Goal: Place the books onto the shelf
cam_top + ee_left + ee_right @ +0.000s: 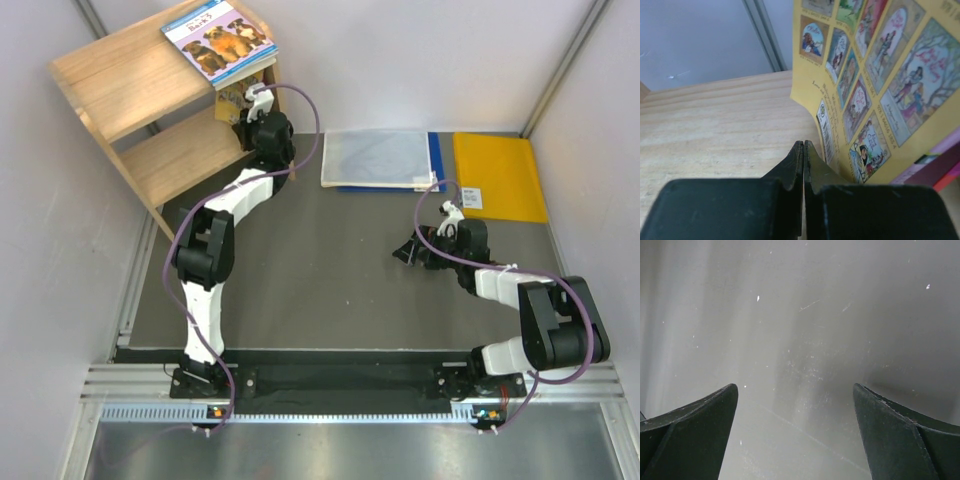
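The wooden shelf (120,75) stands at the back left. A light blue book with dogs (220,38) lies on top at its right end. Under it shows part of a yellow-orange book (233,95). My left gripper (245,107) reaches in beside that book. The left wrist view shows it shut and holding nothing (803,146) over a wooden board (715,130). Just to its right leans the yellow cover with small pictures (875,85), with pink and red book edges (940,172) behind. My right gripper (405,252) hovers open over the dark table (795,390), nothing between its fingers.
A grey-white folder with a blue edge (378,158) and a yellow envelope (500,175) lie flat at the back of the table. White walls close in on the left, back and right.
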You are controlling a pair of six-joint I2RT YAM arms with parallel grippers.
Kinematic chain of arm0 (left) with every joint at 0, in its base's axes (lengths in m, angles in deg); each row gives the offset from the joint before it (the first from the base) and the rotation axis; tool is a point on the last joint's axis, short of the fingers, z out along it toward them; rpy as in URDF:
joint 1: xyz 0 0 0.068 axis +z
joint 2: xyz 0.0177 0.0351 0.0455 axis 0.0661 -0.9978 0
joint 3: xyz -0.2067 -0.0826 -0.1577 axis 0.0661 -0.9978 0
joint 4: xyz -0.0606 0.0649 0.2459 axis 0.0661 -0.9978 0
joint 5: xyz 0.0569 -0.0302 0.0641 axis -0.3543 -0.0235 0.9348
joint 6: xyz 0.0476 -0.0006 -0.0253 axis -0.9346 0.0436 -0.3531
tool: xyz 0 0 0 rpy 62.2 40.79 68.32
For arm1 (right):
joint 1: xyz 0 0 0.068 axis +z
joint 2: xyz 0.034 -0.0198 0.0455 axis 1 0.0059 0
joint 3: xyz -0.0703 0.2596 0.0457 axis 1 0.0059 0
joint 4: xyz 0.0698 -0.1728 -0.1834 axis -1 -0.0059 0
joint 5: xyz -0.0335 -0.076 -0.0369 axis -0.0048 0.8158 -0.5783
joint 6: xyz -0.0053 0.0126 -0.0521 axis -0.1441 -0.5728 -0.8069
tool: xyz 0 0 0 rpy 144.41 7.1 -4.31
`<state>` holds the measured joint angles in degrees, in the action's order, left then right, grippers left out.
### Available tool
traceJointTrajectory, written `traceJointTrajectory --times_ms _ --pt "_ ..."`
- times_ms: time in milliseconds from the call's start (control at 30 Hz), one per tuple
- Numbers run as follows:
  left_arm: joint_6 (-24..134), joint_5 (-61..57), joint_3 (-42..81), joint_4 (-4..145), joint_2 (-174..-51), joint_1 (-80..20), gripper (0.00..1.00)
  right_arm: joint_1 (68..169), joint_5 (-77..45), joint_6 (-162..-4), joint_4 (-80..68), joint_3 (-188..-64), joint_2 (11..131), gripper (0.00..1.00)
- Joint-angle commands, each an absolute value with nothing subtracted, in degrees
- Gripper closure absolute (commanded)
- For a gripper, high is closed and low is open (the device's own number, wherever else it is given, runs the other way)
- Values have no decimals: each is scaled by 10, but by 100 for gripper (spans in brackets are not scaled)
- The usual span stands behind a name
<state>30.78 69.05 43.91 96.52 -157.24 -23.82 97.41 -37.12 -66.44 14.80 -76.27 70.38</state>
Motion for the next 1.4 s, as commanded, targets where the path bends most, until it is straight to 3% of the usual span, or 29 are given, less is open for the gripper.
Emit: traceJointTrajectory --times_ms 0,633,1367 --pt "334 681 473 955 -1581 -237 100 976 -377 -664 169 -760 698 4" --pt "359 681 480 934 -1579 -237 100 975 -376 -665 169 -759 702 4" --pt "419 717 179 1031 -1339 -266 100 976 -375 -664 173 -757 702 4"
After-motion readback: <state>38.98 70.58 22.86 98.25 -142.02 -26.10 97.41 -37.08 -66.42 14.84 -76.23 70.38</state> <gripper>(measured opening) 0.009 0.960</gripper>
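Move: The left hand, fingers shut, is just above the lower shelf board. The middle of the yellow book standing there is about 5 cm ahead, 1 cm right and 6 cm higher. The red book beside it is some 7 cm ahead, 5 cm right and 5 cm higher; the stack on the top board is roughly 8 cm ahead, 2 cm left and 25 cm higher. From the right hand, the yellow book lies about 29 cm ahead, 33 cm left and 27 cm up. With shut fingertips at the yellow book's lower cover, the left hand nudges about 1 cm forward and slightly right, into the book and towards the shelf's right side, and pauses there. It then sinks a little, comes free and draws back some 8 cm out of the shelf, fingers still closed and wrist nearly unturned. ##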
